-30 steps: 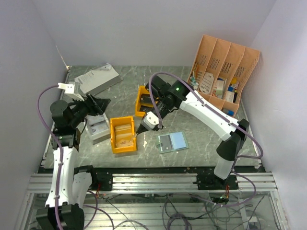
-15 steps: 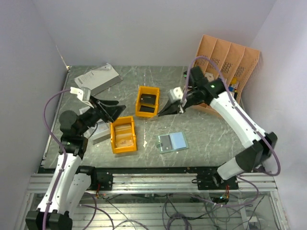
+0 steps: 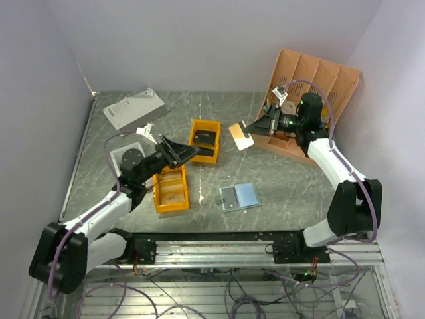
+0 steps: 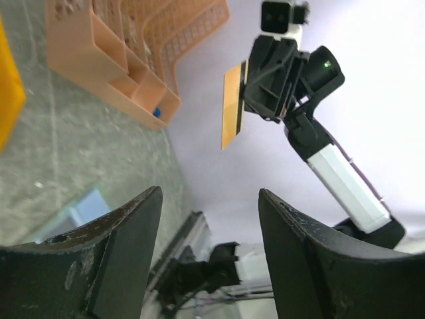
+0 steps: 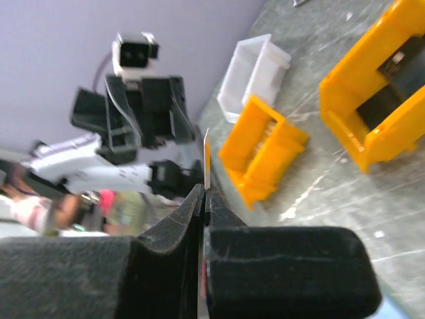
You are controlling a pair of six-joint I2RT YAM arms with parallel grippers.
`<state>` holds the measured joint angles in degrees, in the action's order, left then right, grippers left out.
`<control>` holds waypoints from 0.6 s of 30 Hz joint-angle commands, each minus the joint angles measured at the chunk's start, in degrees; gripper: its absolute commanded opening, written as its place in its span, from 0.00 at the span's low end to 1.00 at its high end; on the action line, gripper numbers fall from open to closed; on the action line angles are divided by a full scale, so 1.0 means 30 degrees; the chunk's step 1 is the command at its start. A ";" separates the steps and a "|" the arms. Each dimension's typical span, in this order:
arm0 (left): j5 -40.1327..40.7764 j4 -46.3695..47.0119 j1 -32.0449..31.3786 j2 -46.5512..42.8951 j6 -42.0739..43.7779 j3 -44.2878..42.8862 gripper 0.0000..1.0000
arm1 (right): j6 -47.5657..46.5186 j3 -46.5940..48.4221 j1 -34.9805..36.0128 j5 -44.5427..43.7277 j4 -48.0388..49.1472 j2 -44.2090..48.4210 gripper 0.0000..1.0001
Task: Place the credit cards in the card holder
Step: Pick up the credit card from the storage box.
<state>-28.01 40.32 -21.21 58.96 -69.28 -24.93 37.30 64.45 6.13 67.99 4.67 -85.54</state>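
Observation:
An orange credit card (image 3: 240, 135) hangs in the air left of the organiser, with my right gripper (image 3: 250, 129) shut on it. In the right wrist view the card (image 5: 206, 156) shows edge-on between the closed fingers of the right gripper (image 5: 204, 191). The card holder (image 3: 239, 197) lies open on the table, light blue inside, in front of and below the card. My left gripper (image 3: 180, 153) is open and empty, raised over the yellow bins and pointing at the right arm. The left wrist view looks between the wide left gripper (image 4: 209, 194) at the held card (image 4: 232, 106).
Two yellow bins (image 3: 204, 141) (image 3: 170, 188) stand left of centre, the far one holding a dark block. A peach desk organiser (image 3: 309, 93) fills the back right corner. A flat grey-white box lies at the back left. A white bin (image 5: 253, 69) sits left of the yellow ones.
My right arm has moved the card away from the near yellow bin and swung it back right toward the organiser. My left arm has swung in over the bins, its gripper staying open.

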 commanded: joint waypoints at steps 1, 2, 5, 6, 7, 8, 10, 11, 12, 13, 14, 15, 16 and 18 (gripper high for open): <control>0.2499 0.0052 -0.2116 0.1016 -0.2603 -0.1873 0.71 | 0.8356 0.0394 0.0066 -0.1583 -0.1176 -0.0833 0.00; 0.2937 -0.0271 -0.2489 0.1267 -0.2891 -0.2078 0.71 | 0.9205 0.0244 0.0066 -0.1585 -0.1168 -0.0963 0.00; 0.4101 0.0414 -0.3479 0.2122 -0.4014 -0.2308 0.71 | 1.1042 -0.0320 0.0066 -0.1381 -0.0737 -0.1348 0.00; 0.4322 0.0520 -0.3817 0.2368 -0.4247 -0.2422 0.71 | 1.1130 -0.0226 0.0066 -0.1475 -0.1095 -0.1452 0.00; 0.4637 0.0597 -0.4138 0.2608 -0.4415 -0.2609 0.71 | 1.1075 -0.0086 0.0066 -0.1553 -0.1542 -0.1567 0.00; 0.5013 0.0567 -0.4500 0.2835 -0.4516 -0.2822 0.71 | 1.1068 0.0098 0.0066 -0.1552 -0.1820 -0.1714 0.00; 0.5474 0.0413 -0.5103 0.3364 -0.4695 -0.3221 0.71 | 1.1440 0.0252 0.0089 -0.1222 -0.1645 -0.1942 0.00; 0.5759 0.0360 -0.5473 0.3593 -0.4878 -0.3386 0.71 | 1.1769 0.0227 0.0094 -0.1038 -0.1358 -0.2017 0.00; 0.6055 0.0423 -0.5729 0.3819 -0.4950 -0.3498 0.71 | 1.1997 0.0205 0.0113 -0.0912 -0.1128 -0.2034 0.00; 0.6319 0.0456 -0.5992 0.4020 -0.5057 -0.3607 0.71 | 1.2088 0.0177 0.0145 -0.0834 -0.0989 -0.1977 0.00; 0.6612 0.0402 -0.6226 0.4220 -0.5087 -0.3772 0.71 | 1.2114 0.0115 0.0171 -0.0814 -0.0862 -0.1897 0.00; 0.6876 0.0450 -0.6453 0.4425 -0.5055 -0.3905 0.71 | 1.2216 -0.0032 0.0222 -0.0774 -0.0652 -0.1835 0.00; 0.7150 0.0496 -0.6628 0.4685 -0.5036 -0.4035 0.70 | 1.2412 -0.0267 0.0261 -0.0674 -0.0110 -0.1729 0.00; 0.7553 0.0873 -0.6934 0.5268 -0.5121 -0.4244 0.71 | 1.2737 -0.0806 0.0418 -0.0575 0.1187 -0.1512 0.00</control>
<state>-10.98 39.68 -40.12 72.44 -83.68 -34.92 72.49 63.94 6.50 64.66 2.87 -91.64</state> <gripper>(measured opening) 0.708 0.006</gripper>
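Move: The credit card, already pinched in the right fingers, is about 18 cm right of the empty left hand, 7 cm ahead and roughly level. Below the left hand, the far yellow box is some 10 cm ahead and 5 cm right, the near yellow box 10 cm back and 8 cm left. From the right hand, the left gripper is about 21 cm left and 9 cm back; the card holder is some 21 cm back, 2 cm left, far below. Open left hand goes about 9 cm right towards the card, which the right keeps pinched, rolling 40 degrees. ##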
